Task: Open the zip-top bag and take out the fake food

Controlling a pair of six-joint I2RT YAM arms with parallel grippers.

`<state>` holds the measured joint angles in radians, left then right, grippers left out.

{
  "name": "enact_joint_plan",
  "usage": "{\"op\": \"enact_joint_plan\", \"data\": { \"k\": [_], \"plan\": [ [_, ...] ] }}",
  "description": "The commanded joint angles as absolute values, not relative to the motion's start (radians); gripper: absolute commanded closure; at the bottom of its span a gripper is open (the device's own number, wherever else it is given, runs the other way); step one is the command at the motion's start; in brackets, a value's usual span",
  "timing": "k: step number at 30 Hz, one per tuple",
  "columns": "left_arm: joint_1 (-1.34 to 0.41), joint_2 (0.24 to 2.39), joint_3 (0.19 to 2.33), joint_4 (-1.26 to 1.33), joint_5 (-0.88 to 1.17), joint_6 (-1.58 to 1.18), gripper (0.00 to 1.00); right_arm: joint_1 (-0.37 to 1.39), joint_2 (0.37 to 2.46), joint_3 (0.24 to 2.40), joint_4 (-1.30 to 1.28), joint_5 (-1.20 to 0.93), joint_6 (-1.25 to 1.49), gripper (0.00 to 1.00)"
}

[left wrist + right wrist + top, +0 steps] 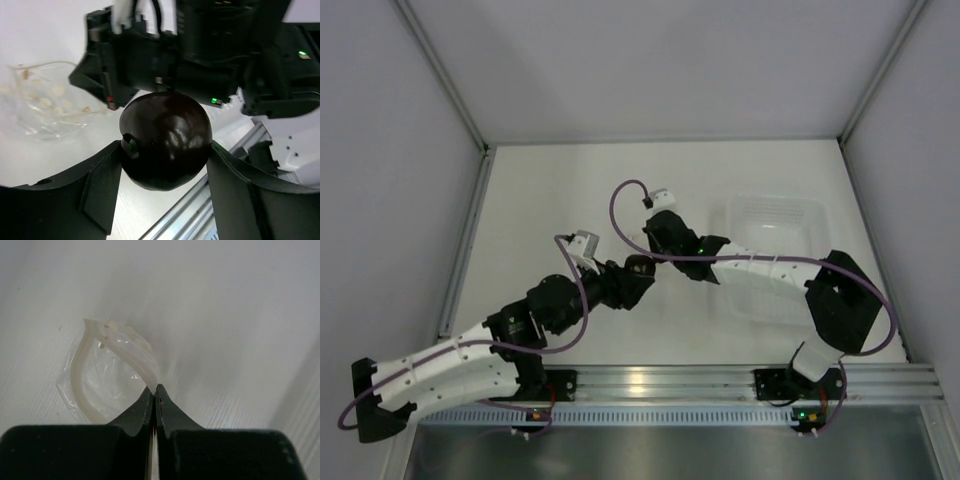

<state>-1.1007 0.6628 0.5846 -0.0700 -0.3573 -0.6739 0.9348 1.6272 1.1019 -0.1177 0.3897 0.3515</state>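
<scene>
The fake food [165, 140], a glossy dark brown-black ball, sits between the two fingers of my left gripper [166, 151], which is shut on it and holds it above the table. In the top view the left gripper [636, 270] is at mid-table, close to the right arm's wrist. The zip-top bag [102, 382], clear and crinkly with a white zip rim, is held up by its rim with its mouth open. My right gripper [156, 388] is shut on the bag's rim. In the left wrist view the bag [40, 107] is at the left, behind the ball.
A white translucent tub [772, 207] stands at the right, partly under the right arm. An aluminium rail [720, 383] runs along the near edge. Grey walls close in the table's left, right and far sides.
</scene>
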Motion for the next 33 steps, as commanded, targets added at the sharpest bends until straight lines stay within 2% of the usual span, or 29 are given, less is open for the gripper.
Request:
{"op": "enact_joint_plan", "data": {
  "k": [1, 6, 13, 20, 26, 29, 30, 31, 33],
  "plan": [
    [-1.101, 0.698, 0.638, 0.023, -0.17, -0.591, 1.0, 0.902, 1.625, 1.158, -0.092, 0.341, 0.351, 1.0],
    [-1.101, 0.755, 0.609, 0.13, -0.036, -0.575, 1.0, 0.859, 1.591, 1.206, -0.143, 0.331, 0.311, 1.0],
    [-1.103, 1.024, 0.646, 0.379, 0.092, -0.601, 1.0, 0.779, 1.491, 1.258, -0.198, 0.286, 0.255, 1.0],
    [-1.147, 1.317, 0.843, 0.485, 0.103, -0.534, 1.0, 0.671, 1.457, 1.322, -0.287, 0.056, 0.137, 1.0],
    [-1.178, 1.546, 1.011, 0.512, 0.084, -0.525, 0.98, 0.657, 1.465, 1.394, -0.383, 0.008, 0.087, 1.0],
    [-1.184, 1.627, 1.071, 0.515, 0.087, -0.525, 0.79, 0.643, 1.483, 1.417, -0.402, -0.028, 0.084, 1.0],
    [-1.187, 1.659, 1.081, 0.52, 0.087, -0.523, 0.63, 0.637, 1.499, 1.43, -0.409, -0.031, 0.086, 1.0],
    [-1.192, 1.675, 1.1, 0.522, 0.086, -0.519, 0.55, 0.634, 1.505, 1.431, -0.41, -0.041, 0.087, 1.0],
    [-1.204, 1.71, 1.117, 0.522, 0.077, -0.514, 0.45, 0.623, 1.509, 1.427, -0.403, -0.049, 0.095, 1.0]
  ]
}}
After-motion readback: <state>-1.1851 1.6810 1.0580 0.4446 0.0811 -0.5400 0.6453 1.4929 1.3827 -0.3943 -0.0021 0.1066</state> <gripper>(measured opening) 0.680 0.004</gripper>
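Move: The left hand already holds the dark fake food; the middle of the white basket it is bound for lies about 32 cm to its right, 14 cm farther out and some 23 cm below. The open bag is about 15 cm ahead of the left hand, roughly level sideways and 16 cm lower. The right hand still pinches the bag's rim, the bag hanging 3 cm to its left and 5 cm below; from there the basket is about 29 cm to the right, level fore and aft, 11 cm down. With the food kept in its grip, the left hand draws back a little and sweeps about 24 cm to the right towards the basket, turning some 30 degrees clockwise, dipping, lifting slightly and then sinking to end a few centimetres lower. Meanwhile the right hand, fingers shut on the bag's rim, rises mostly straight up while easing forward and to its right, clearing away from the food's side, then stays high and swivels slightly counter-clockwise. ##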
